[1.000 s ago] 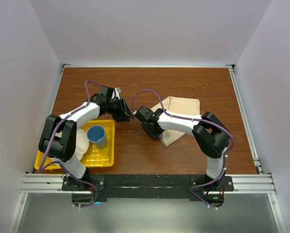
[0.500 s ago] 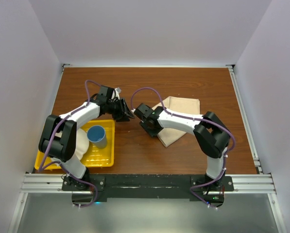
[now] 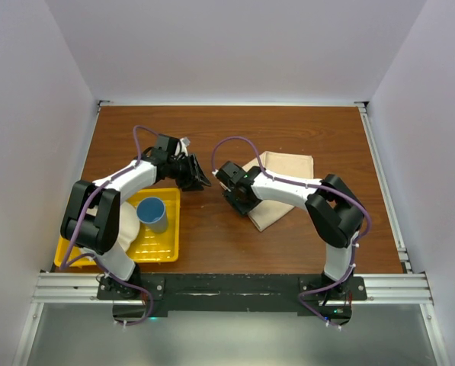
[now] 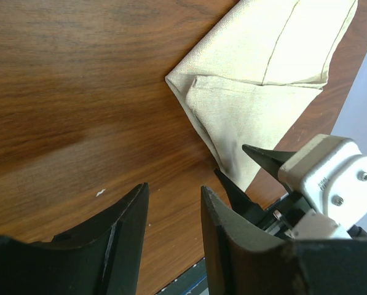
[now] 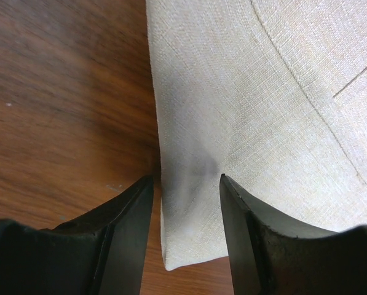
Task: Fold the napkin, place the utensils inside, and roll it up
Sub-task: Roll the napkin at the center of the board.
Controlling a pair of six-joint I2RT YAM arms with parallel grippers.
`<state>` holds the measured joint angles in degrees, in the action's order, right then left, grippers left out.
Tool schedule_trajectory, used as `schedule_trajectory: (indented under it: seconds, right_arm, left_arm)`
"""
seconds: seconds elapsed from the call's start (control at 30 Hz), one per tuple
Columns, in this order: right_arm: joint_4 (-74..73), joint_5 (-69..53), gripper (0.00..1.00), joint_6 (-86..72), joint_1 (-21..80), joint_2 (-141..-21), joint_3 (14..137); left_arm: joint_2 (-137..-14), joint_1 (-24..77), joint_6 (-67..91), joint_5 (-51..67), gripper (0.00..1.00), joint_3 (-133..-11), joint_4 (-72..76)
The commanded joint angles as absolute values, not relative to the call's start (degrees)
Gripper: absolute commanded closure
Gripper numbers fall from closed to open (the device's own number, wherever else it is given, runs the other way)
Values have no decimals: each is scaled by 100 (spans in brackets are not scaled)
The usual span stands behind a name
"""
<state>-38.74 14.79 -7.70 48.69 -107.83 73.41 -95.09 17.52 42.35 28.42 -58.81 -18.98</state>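
The napkin (image 3: 284, 174) is a beige cloth lying folded on the wooden table, right of centre. In the right wrist view its left edge and near corner (image 5: 189, 233) lie flat between my fingers. My right gripper (image 5: 186, 181) is open and straddles that edge, with one finger over bare wood and the other over cloth. From above, the right gripper (image 3: 244, 202) sits at the napkin's left side. My left gripper (image 3: 203, 181) is open over bare wood, empty, just left of the napkin (image 4: 257, 80). Its fingertips (image 4: 174, 193) point toward the right gripper (image 4: 244, 172). The utensils are out of view.
A yellow tray (image 3: 170, 248) sits at the near left, holding a blue cup (image 3: 152, 213) and a white plate (image 3: 124, 223). The left arm reaches over the tray's far side. White walls enclose the table on three sides.
The right gripper has shifted a little to the right, further over the napkin. The left arm and the napkin have not moved.
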Motion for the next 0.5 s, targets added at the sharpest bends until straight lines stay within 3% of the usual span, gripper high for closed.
schedule_trajectory:
  seconds: [0.0,0.27,0.47]
  right_arm:
    - [-3586,1371,49,-703,4773,-10766,7225]
    - [-3253,933,62,-791,4676,-11013,6848]
    - [-2997,756,81,-861,4623,-11179,6522]
  left_arm:
    - [-9492,1705,4148,3006,56,-6047,-1863]
    - [-9650,1705,4306,3155,52,-6029,-1714]
    - [-9861,1749,4702,3366,50,-5941,-1301]
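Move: The napkin's folded lower-left edge lies right under my right hand, between the open fingers, about 2 cm below them. The napkin's near corner is some 5 cm back and 4 cm to the right. The blue cup stands about 25 cm to the left of my right hand and 1 cm nearer me. From my left hand, the edge to be gripped is roughly 7 cm back, 10 cm to the right and 8 cm down. I sink my right hand a little over 1 cm onto the napkin's lower-left edge and close its fingers to about half their gap, one finger outside the fold and the other on the cloth, so that they pinch the edge between them. My left hand only begins to ease down and to the right, about 1 cm, still open. ##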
